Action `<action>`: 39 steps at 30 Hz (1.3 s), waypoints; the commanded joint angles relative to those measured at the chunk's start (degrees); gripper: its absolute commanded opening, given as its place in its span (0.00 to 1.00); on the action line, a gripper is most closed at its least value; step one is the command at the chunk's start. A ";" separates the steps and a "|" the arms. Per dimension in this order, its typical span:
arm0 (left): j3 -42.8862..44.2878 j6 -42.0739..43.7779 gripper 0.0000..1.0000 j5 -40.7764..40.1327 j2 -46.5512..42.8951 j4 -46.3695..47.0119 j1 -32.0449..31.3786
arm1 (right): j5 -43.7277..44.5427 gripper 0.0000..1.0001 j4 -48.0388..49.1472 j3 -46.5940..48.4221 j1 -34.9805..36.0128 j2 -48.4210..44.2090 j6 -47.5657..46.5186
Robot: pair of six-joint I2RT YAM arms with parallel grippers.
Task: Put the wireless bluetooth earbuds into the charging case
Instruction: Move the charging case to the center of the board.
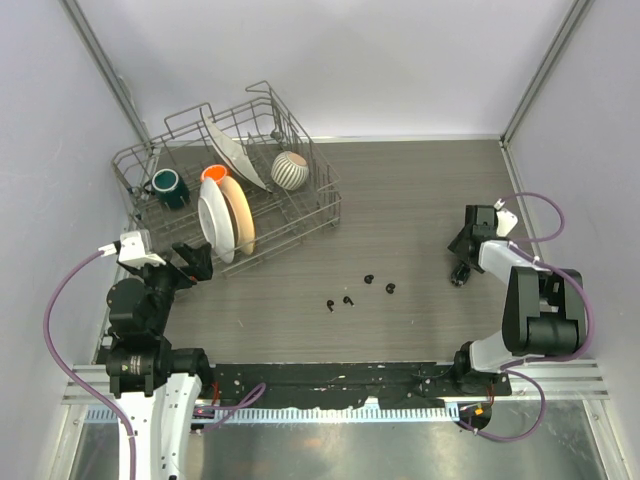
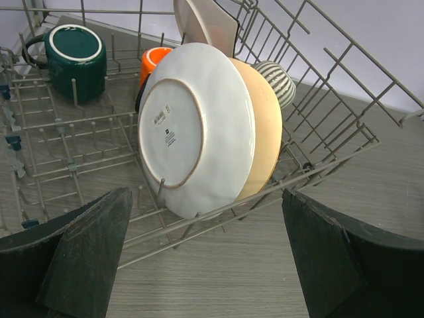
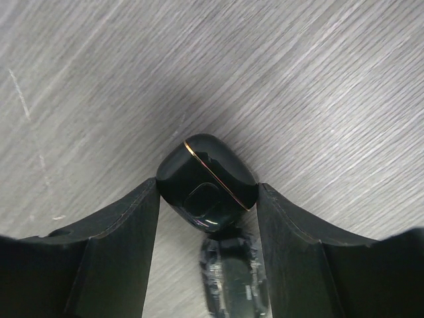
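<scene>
Several tiny black earbuds (image 1: pixel 347 299) lie scattered on the table's wood-grain middle, apart from both arms. The charging case (image 3: pixel 213 173), glossy black with a thin gold seam and closed, rests on the table at the right. My right gripper (image 3: pixel 207 190) reaches down over it, one finger touching each side of the case (image 1: pixel 460 276). My left gripper (image 2: pixel 205 258) hangs wide open with nothing between its fingers, just in front of the dish rack. From above, the left gripper (image 1: pixel 196 262) sits at the rack's near left corner.
A wire dish rack (image 1: pixel 322 212) stands at the back left, holding a white plate (image 2: pixel 195 126), a yellow plate (image 2: pixel 265 126), a green mug (image 2: pixel 75 56), an orange cup (image 1: pixel 213 173) and a ribbed bowl (image 1: pixel 290 170). Grey walls close in the table.
</scene>
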 commanded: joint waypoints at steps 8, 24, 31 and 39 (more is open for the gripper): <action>1.18 0.56 1.00 -0.73 -0.01 1.23 -0.13 | 9.04 0.82 -0.93 5.01 7.94 4.66 13.01; 1.27 0.56 1.00 -0.38 0.25 1.23 -0.04 | 8.96 0.91 1.89 7.12 8.20 4.30 -15.40; 1.45 0.74 1.00 -0.64 0.43 0.87 -0.04 | -0.27 0.90 -1.72 9.67 8.20 6.77 -2.24; 1.36 0.82 1.00 -0.64 0.60 1.05 -0.13 | -5.11 0.89 0.47 6.25 8.46 5.54 7.81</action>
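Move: The charging case is already pinched between the right pads, right at the hand point. The center of the board it is headed for lies about 29 cm to the left, roughly level ahead, 2 cm lower. A dark glossy piece sits close behind the case, some 4 cm back and 1 cm left of the hand; the nearest earbud is about 17 cm left and 6 cm back. From the left hand, the case is roughly 54 cm right, 10 cm ahead and 26 cm below. The charging case, still pinched at first, is drawn left and forward about 4 cm, nearly level, away from the dark glossy piece, while the right fingers open wide around it. The open hand backs off right by 2 cm, rising slightly and twisting some 13 degrees counter-clockwise, then goes left again and a little forward, sinking late, until its right-side finger is against the case. ##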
